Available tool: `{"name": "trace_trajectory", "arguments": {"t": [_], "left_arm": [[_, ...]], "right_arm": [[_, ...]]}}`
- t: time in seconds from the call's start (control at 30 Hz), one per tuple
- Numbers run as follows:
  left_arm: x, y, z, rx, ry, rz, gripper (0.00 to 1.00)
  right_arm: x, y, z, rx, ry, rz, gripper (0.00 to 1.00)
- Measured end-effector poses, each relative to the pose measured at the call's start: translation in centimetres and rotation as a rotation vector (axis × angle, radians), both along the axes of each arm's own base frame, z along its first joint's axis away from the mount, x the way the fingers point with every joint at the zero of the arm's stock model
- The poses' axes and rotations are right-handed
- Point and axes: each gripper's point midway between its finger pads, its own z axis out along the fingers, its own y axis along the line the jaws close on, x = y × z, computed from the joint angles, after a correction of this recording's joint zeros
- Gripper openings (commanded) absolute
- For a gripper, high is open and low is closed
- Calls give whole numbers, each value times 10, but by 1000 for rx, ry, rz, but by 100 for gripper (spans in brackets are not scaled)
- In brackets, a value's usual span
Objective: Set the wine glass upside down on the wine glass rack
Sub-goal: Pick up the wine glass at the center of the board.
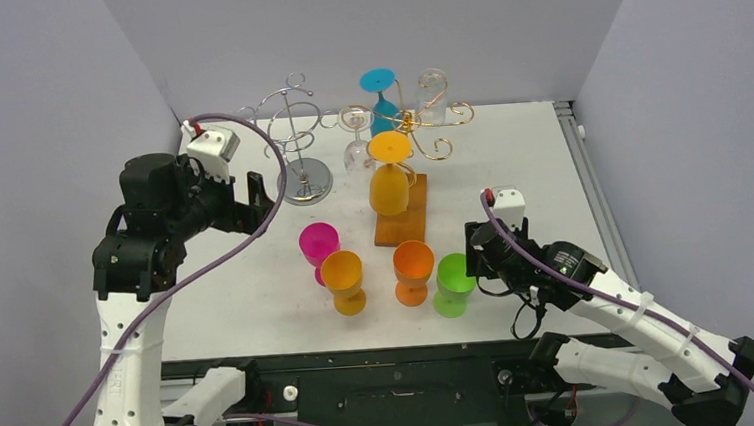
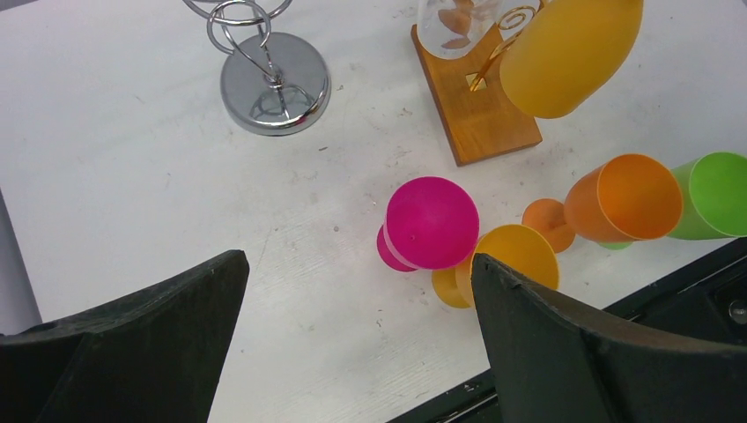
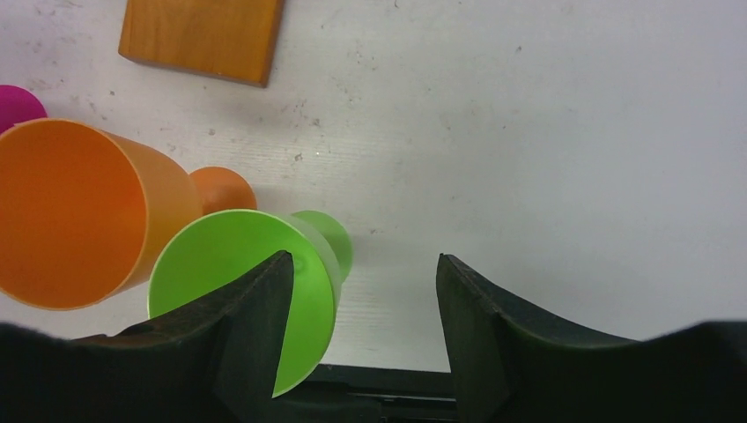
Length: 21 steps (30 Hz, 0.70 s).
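A green wine glass (image 1: 453,280) stands upright near the table's front edge, right of an orange one (image 1: 413,266). My right gripper (image 1: 471,252) is low beside it. In the right wrist view its left finger (image 3: 255,300) lies over the mouth of the green glass (image 3: 220,247), and the cup's near wall sits between the jaws of the right gripper (image 3: 361,257). The right finger stands clear of it, so the gripper is open. The gold wire rack (image 1: 422,120) on a wooden base (image 1: 403,216) holds a yellow glass (image 1: 389,187) upside down. My left gripper (image 1: 257,196) hangs open, empty.
A pink glass (image 1: 318,245) and a yellow glass (image 1: 342,276) stand left of the orange one. A blue glass (image 1: 381,97) and clear glasses (image 1: 356,144) hang on the gold rack. A silver rack (image 1: 298,138) with a round base stands at the back left.
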Motion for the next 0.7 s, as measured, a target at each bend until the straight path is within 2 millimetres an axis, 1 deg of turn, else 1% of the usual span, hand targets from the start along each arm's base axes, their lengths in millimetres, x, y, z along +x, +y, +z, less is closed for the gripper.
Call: {"name": "trace_trajectory", "arguments": {"t": [0.1, 0.2, 0.27, 0.37, 0.5, 0.53, 0.63, 0.67, 0.7], "left_arm": [[-6, 2, 0, 12, -14, -6, 96], [-10, 3, -2, 26, -19, -15, 96], [-12, 4, -5, 38, -19, -22, 96], [-15, 4, -12, 50, -11, -30, 96], [-21, 3, -20, 58, -6, -53, 96], [-22, 3, -20, 57, -7, -59, 96], [-26, -1, -18, 50, -18, -89, 96], [-27, -3, -18, 48, -21, -102, 96], [-28, -5, -17, 45, -22, -115, 96]], "right_arm": [[-3, 1, -14, -11, 31, 1, 54], [-5, 7, -27, 2, 65, 18, 54], [-8, 12, -35, 8, 92, 28, 50], [-9, 18, -44, 17, 123, 42, 38], [-9, 22, -48, 33, 141, 49, 4], [-9, 21, -48, 36, 144, 45, 0], [-6, 12, -46, 33, 147, 16, 0], [-4, 8, -42, 26, 146, 7, 0], [-2, 2, -33, 30, 138, -9, 0]]}}
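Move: The green glass stands upright about 5 cm to the right hand's left and 1 cm nearer the base, its middle some 11 cm below; its rim is only about 4 cm below the hand. The orange glass stands about 8 cm to the left of the green one and 2 cm farther out; the gold rack's wooden base lies about 18 cm ahead of this hand and 14 cm left, on the table. From the left hand, the green glass is some 29 cm right, 5 cm back and 27 cm lower. The half-open right hand sinks about 4.5 cm while easing some 2 cm left onto the green glass, tipping roughly 10 degrees further down, and shuts its fingers on the right-hand side of the bowl wall at the rim, one finger inside the bowl and one outside; it then starts up again by about 1.5 cm and draws to the right, still pinching the wall. Meanwhile the empty left hand, fingers wide open, backs off about 3 cm towards its base and sinks a little. ##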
